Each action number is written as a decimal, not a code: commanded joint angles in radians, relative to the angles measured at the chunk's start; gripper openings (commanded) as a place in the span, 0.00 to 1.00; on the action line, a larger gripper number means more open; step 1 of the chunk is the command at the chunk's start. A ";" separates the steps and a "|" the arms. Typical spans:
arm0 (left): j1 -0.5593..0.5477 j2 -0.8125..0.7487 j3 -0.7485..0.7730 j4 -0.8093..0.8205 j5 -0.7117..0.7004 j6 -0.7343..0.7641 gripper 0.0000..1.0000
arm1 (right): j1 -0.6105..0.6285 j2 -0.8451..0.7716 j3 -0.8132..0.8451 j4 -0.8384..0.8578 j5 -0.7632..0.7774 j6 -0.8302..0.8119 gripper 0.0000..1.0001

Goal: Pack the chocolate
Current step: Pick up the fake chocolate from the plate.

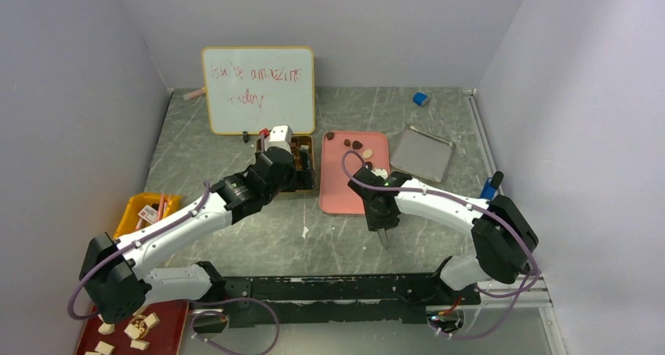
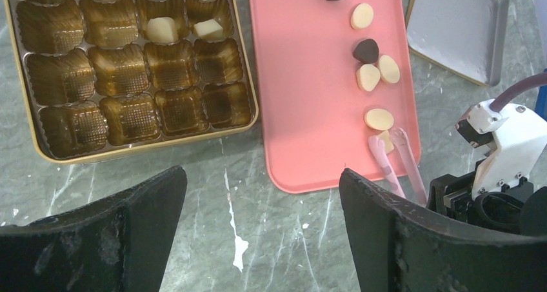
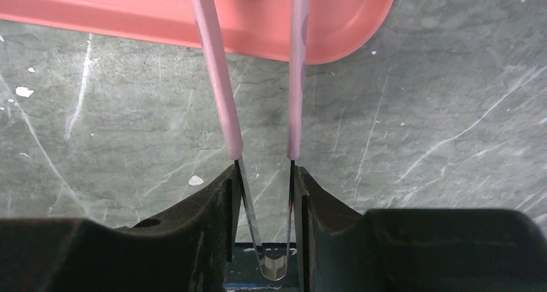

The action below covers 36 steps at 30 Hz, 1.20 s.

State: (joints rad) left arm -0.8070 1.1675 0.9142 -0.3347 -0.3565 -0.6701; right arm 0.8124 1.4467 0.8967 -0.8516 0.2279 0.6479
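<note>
Several chocolate pieces lie on the pink tray (image 2: 309, 98), some dark (image 2: 366, 49) and some light tan (image 2: 362, 15). My right gripper (image 3: 264, 169) is shut on metal tongs (image 3: 219, 92) with pink tips. In the left wrist view the tong tips (image 2: 377, 151) straddle a tan piece (image 2: 386, 140) near the tray's near right corner. The gold box (image 2: 248, 119) with ribbed cups holds a few pale pieces (image 2: 161, 29) in its far rows. My left gripper (image 2: 261, 176) hangs open over bare table between the box and the tray, holding nothing.
A silver metal tray (image 1: 423, 153) lies right of the pink tray (image 1: 337, 194). A whiteboard (image 1: 259, 88) stands at the back, with a blue object (image 1: 421, 99) at the back right. A yellow bin (image 1: 137, 208) and a red tray (image 1: 174, 317) of beige chunks sit near left.
</note>
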 commanded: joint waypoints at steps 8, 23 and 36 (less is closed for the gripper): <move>-0.004 0.018 0.008 0.051 -0.002 -0.021 0.93 | -0.017 -0.006 0.041 -0.034 0.033 -0.049 0.38; -0.004 0.034 0.009 0.064 -0.005 -0.035 0.93 | -0.066 0.009 0.039 -0.027 0.047 -0.117 0.37; -0.006 0.044 0.028 0.055 -0.003 -0.036 0.92 | -0.077 -0.025 0.070 -0.044 0.016 -0.134 0.00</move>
State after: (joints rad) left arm -0.8070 1.2091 0.9142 -0.2974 -0.3561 -0.6968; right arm 0.7399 1.4536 0.9104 -0.8818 0.2508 0.5224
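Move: With the tongs already in my right hand's grip, their tips stand either side of the square white chocolate, about 9 cm ahead of my hand, 3 cm to its left and roughly 4 cm lower. The near oval lies 2 cm beyond that square; two more ovals lie some 6–7 cm beyond the square, one level with it, one about 2 cm right of it. From my left hand, the square lies about 15 cm right, 2 cm back and 18 cm below. I sweep my right hand about 2.5 cm to the right, easing roughly 1 cm forward at the same height, so the tongs' left tine pushes the square white chocolate along the pink plate towards its right edge. Near the end my fingers close on the tongs, squeezing the pink tines together until their tips pinch the chocolate from both sides. ##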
